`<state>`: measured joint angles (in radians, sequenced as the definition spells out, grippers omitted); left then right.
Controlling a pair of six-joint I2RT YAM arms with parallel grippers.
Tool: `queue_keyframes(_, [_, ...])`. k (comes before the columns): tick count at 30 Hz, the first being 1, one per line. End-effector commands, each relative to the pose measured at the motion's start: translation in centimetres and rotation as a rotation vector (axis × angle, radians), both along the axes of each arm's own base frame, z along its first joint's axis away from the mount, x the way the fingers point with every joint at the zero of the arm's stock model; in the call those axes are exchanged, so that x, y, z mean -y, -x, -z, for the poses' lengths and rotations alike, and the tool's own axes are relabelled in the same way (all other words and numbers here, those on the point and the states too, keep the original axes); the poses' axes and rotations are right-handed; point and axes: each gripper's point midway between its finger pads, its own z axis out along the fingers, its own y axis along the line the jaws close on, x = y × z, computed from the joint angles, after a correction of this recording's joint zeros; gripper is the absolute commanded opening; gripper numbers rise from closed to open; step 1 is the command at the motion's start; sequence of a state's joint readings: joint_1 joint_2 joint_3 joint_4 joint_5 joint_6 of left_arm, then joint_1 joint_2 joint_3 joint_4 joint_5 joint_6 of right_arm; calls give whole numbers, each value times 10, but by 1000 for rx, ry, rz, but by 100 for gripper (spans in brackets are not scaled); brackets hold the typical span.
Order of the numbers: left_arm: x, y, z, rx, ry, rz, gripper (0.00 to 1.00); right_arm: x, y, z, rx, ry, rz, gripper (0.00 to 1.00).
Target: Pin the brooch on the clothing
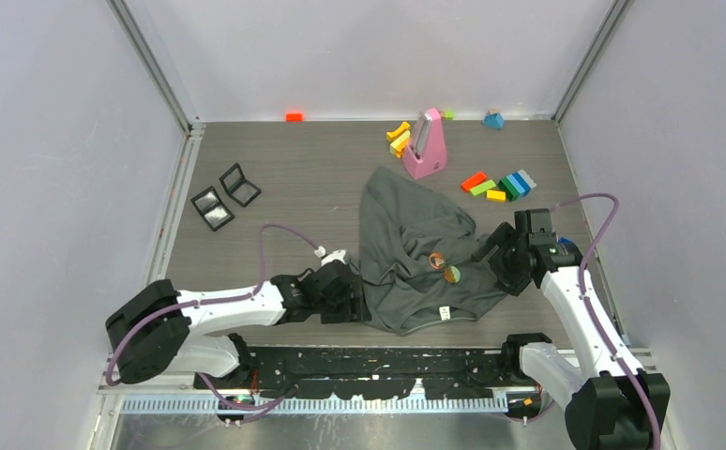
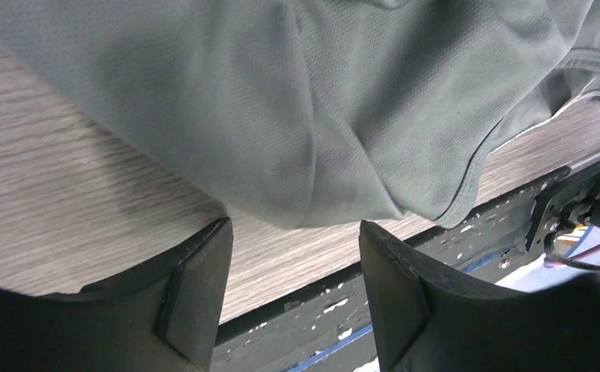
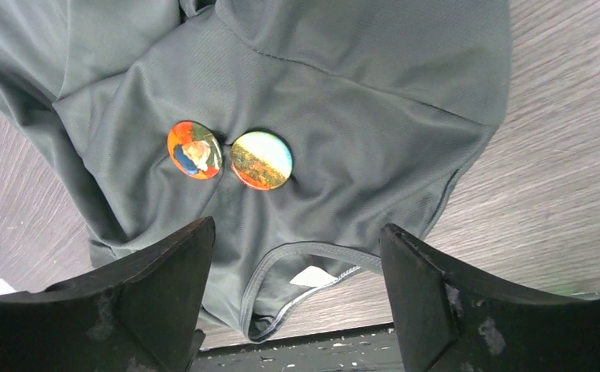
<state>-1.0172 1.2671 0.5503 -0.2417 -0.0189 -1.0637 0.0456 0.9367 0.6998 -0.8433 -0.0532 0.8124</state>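
Observation:
The clothing (image 1: 406, 234), a dark grey T-shirt, lies crumpled on the wooden table, its neck and white label (image 3: 312, 276) toward the near edge. Two round picture brooches rest side by side on its fabric, one orange and blue (image 3: 194, 149), the other yellow-green (image 3: 261, 160); in the top view they show as brooches (image 1: 444, 266). My right gripper (image 3: 297, 229) hovers open just right of them, nothing between its fingers. My left gripper (image 2: 293, 229) is open at the shirt's lower left hem (image 2: 436, 209), empty, with the fabric (image 2: 320, 108) just ahead of its fingertips.
A pink stand (image 1: 425, 145) and coloured blocks (image 1: 500, 185) sit behind the shirt at the back right. Two black square cases (image 1: 225, 195) lie at the left. A black rail (image 1: 387, 361) runs along the table's near edge. Grey walls close in both sides.

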Motion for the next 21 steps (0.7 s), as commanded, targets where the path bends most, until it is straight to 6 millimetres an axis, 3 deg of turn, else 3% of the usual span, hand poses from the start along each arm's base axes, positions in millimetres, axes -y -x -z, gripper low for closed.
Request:
queue_keyframes(1, [12,-15,2,50,17,-55,61,-13,-10,-6,45,-75,-15,82])
queue_keyframes(4, [5,-22,13,70,-31,-84,54,-22,-10,-4,53,-118,-49,81])
queue_keyframes(9, [-3,-28,27,84,-49,-136,20,-30,-7,-1,48,-145,-85,82])
queue_keyframes(12, [-16,-38,23,109,-55,-173,0,-34,-4,4,31,-137,-102,83])
queue_keyframes(18, [-53,-61,1,173,-78,-234,0,-48,8,20,-24,-75,-119,84])
queue_keyframes(21, [-68,-66,-2,181,-79,-257,0,-60,18,31,-45,-29,-151,80])
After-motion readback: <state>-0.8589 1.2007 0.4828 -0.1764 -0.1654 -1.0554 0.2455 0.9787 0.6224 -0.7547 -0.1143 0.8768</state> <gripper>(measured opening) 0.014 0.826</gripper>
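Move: Just ahead of the left fingertips, about 2 cm forward, 1 cm right and 1 cm down, is the left edge of the clothing. From that hand the red brooch is some 11 cm ahead and 14 right, the green-orange brooch about 8 ahead and 16 right, and the white tag 1 ahead and 15 right. From the open right hand the green-orange brooch lies about 2 cm ahead, 4 left and 8 below, with the red one 3 cm left of it and 2 cm farther out. Easing about 2.5 cm forward and 1 cm down, the left hand shuts its half-open fingers on the clothing's left edge, then draws the pinched cloth some 5 cm left and 3 cm forward, turning counter-clockwise. The right hand, fingers staying wide open, slides about 5 cm left above the cloth towards the brooches, sinking and drawing back a couple of centimetres late on. ##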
